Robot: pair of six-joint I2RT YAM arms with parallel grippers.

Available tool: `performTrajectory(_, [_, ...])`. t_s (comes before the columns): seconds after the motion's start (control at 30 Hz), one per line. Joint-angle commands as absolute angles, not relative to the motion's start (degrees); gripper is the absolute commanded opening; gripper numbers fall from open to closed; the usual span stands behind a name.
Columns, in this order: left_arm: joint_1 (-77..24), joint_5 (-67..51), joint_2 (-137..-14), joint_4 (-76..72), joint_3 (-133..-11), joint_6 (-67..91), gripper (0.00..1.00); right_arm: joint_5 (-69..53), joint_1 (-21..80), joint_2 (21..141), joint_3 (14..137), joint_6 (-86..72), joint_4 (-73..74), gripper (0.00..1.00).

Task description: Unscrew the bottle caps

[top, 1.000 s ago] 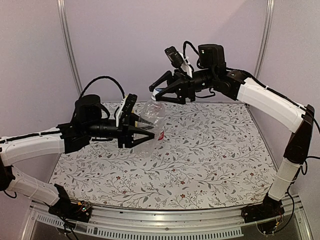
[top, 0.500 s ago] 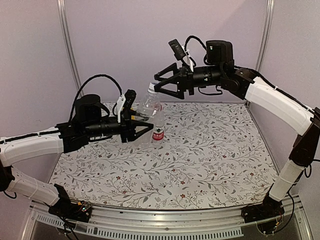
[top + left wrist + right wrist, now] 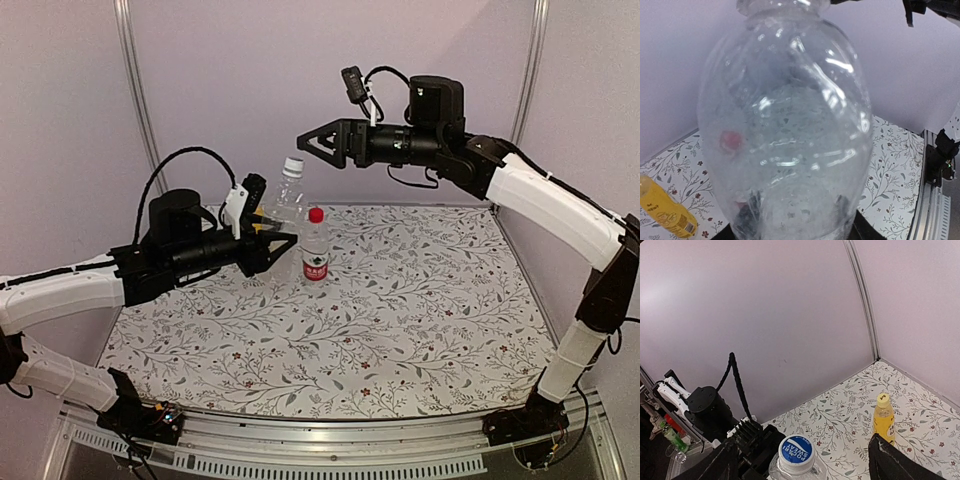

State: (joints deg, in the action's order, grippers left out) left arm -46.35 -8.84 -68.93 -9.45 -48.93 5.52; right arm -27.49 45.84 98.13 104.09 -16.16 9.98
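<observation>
My left gripper is shut on the body of the clear unlabelled bottle, holding it upright above the table. That bottle fills the left wrist view, and the dark fingers show through its base. Its blue-white cap sits on its neck. My right gripper is open, just above and to the right of that cap, touching nothing. The red-labelled bottle with its red cap stands on the mat beside the held bottle. The yellow bottle with its yellow cap stands at the back left.
A floral mat covers the table. Pale walls with metal corner posts close in the back and sides. A metal rail runs along the near edge by the arm bases.
The right gripper opened, let go of the blue-white cap and rose clear of it. The left arm swung the clear bottle upright and back, uncovering the red-labelled bottle.
</observation>
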Motion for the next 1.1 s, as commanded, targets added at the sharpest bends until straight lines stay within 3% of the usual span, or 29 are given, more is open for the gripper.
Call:
performTrajectory(0.0, [-47.3, -5.8, -68.1, -8.8, -50.9, 4.0, 0.49, -25.3, 47.3, 100.7, 106.4, -19.2, 8.6, 0.86])
performTrajectory(0.6, [-48.5, -4.1, -68.4, -8.2, -51.1, 2.6, 0.48, -28.9, 48.8, 104.1, 107.8, -19.0, 9.2, 0.48])
performTrajectory(1.07, [-48.7, -3.4, -68.3, -7.8, -51.2, 2.5, 0.48, -30.1, 49.2, 104.4, 107.7, -18.8, 9.6, 0.37])
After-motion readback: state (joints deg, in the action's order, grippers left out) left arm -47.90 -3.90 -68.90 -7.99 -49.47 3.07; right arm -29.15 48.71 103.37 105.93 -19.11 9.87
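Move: About 4 cm to the right hand's left, 4 cm below and barely 1 cm nearer the base is the cap of the clear bottle. The red-capped bottle stands roughly 9 cm farther out than this hand, level sideways and 33 cm lower; the yellow bottle is some 16 cm out, 13 cm left and equally low. From the left hand, which already grips the clear bottle, the cap lies around 11 cm up, 2 cm forward and 3 cm right. Sliding left and down by about 3.5 and 3 cm, the right hand brings its wide-open fingers over the clear bottle's cap, then nearly stops, easing back about 1 cm while they close to less than half open with one finger on either side of the cap. The left hand stays in place and keeps its grip on the bottle, holding it upright. ##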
